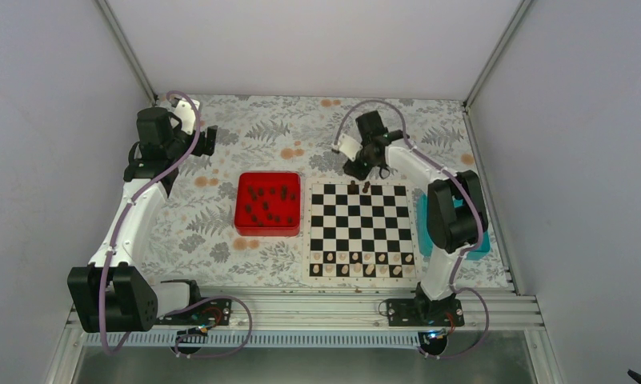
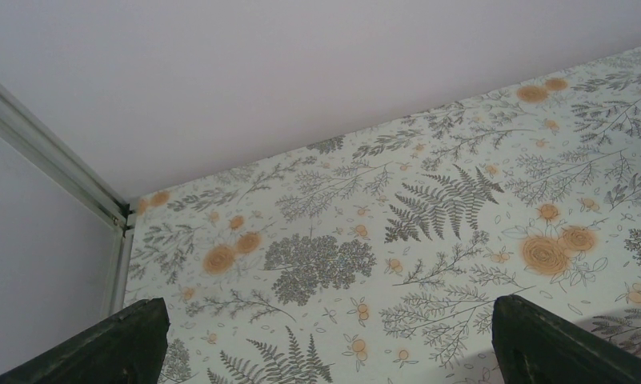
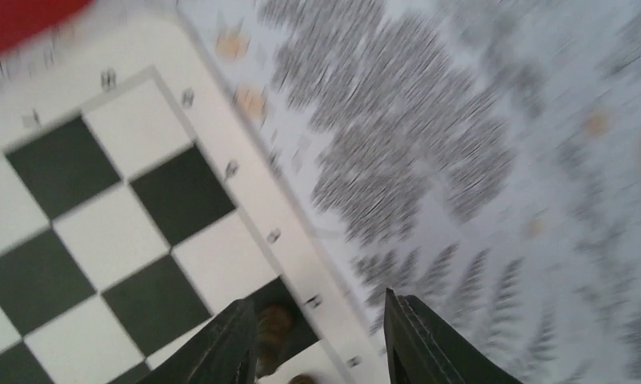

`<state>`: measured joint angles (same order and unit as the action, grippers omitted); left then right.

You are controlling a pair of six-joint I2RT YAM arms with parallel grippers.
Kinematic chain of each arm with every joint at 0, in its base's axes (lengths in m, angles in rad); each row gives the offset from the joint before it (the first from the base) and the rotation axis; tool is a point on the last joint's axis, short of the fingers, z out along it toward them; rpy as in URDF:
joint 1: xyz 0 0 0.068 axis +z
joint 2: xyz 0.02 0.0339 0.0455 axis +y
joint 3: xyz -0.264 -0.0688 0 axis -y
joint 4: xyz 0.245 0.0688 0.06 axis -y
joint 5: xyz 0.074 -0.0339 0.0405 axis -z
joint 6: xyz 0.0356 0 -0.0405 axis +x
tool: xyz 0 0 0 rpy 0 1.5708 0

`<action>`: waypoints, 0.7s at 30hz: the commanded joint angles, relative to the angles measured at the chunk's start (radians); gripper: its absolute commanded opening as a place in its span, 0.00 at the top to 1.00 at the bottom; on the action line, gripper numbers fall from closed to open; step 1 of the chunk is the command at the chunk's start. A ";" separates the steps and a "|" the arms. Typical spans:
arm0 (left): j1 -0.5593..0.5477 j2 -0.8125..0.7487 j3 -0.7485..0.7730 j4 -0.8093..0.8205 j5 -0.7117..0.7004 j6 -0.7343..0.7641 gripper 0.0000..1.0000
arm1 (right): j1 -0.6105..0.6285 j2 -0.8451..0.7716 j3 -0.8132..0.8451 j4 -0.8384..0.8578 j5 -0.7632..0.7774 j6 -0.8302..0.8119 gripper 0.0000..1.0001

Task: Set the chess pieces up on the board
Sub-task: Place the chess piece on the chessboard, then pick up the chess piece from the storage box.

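Observation:
The board (image 1: 362, 230) lies at centre right, black and white squares with a pale border. Two dark chess pieces (image 1: 360, 187) stand on its far row; several more lie in the red tray (image 1: 267, 203). My right gripper (image 1: 371, 170) hangs over the board's far edge. In the blurred right wrist view the right gripper (image 3: 317, 324) is open, and a dark brown piece (image 3: 274, 326) stands on a black square (image 3: 297, 316) just inside the left finger (image 3: 225, 348), free of the other finger. My left gripper (image 1: 211, 141) is at the far left, open over bare tablecloth, as the left wrist view (image 2: 329, 320) shows.
Pale tan pieces (image 1: 368, 264) fill the board's near rows. A teal tray (image 1: 423, 218) sits right of the board, mostly hidden under the right arm. The flowered tablecloth (image 2: 325, 264) ends at grey walls on three sides.

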<state>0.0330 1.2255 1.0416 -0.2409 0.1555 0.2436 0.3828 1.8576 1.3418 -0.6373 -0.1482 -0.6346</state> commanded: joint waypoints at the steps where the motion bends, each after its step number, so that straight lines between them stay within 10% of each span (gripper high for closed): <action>1: 0.006 -0.007 0.004 0.017 0.010 0.000 0.00 | 0.016 -0.042 0.167 -0.061 -0.030 0.015 0.57; 21: 0.007 -0.020 -0.008 0.021 0.003 0.001 0.00 | 0.401 0.247 0.510 -0.171 0.002 0.001 0.56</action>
<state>0.0364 1.2255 1.0416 -0.2413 0.1543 0.2440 0.7696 2.0388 1.8164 -0.7811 -0.1448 -0.6312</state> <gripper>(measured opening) 0.999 0.443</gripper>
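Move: The dark chess pieces in the far right part of the red tray lie about 21 cm to the right hand's left, 3 cm back and 5 cm below it; the tray's middle is some 25 cm left and 6 cm back. Just behind the hand by 2 cm and 4 cm below stands the piece just placed, and another stands 4 cm right, 1 cm back. For the left hand those tray pieces are roughly 23 cm right, 5 cm back and 25 cm down. Up and slightly forward first, the empty right hand clears the pieces on the board's far row, then arcs left about 20 cm to the tray, drawing back some 6 cm on the way. It peaks about 12 cm up, then sinks 4 or 5 cm over the far right corner, turning about 20 degrees counter-clockwise, fingers staying partly open. ##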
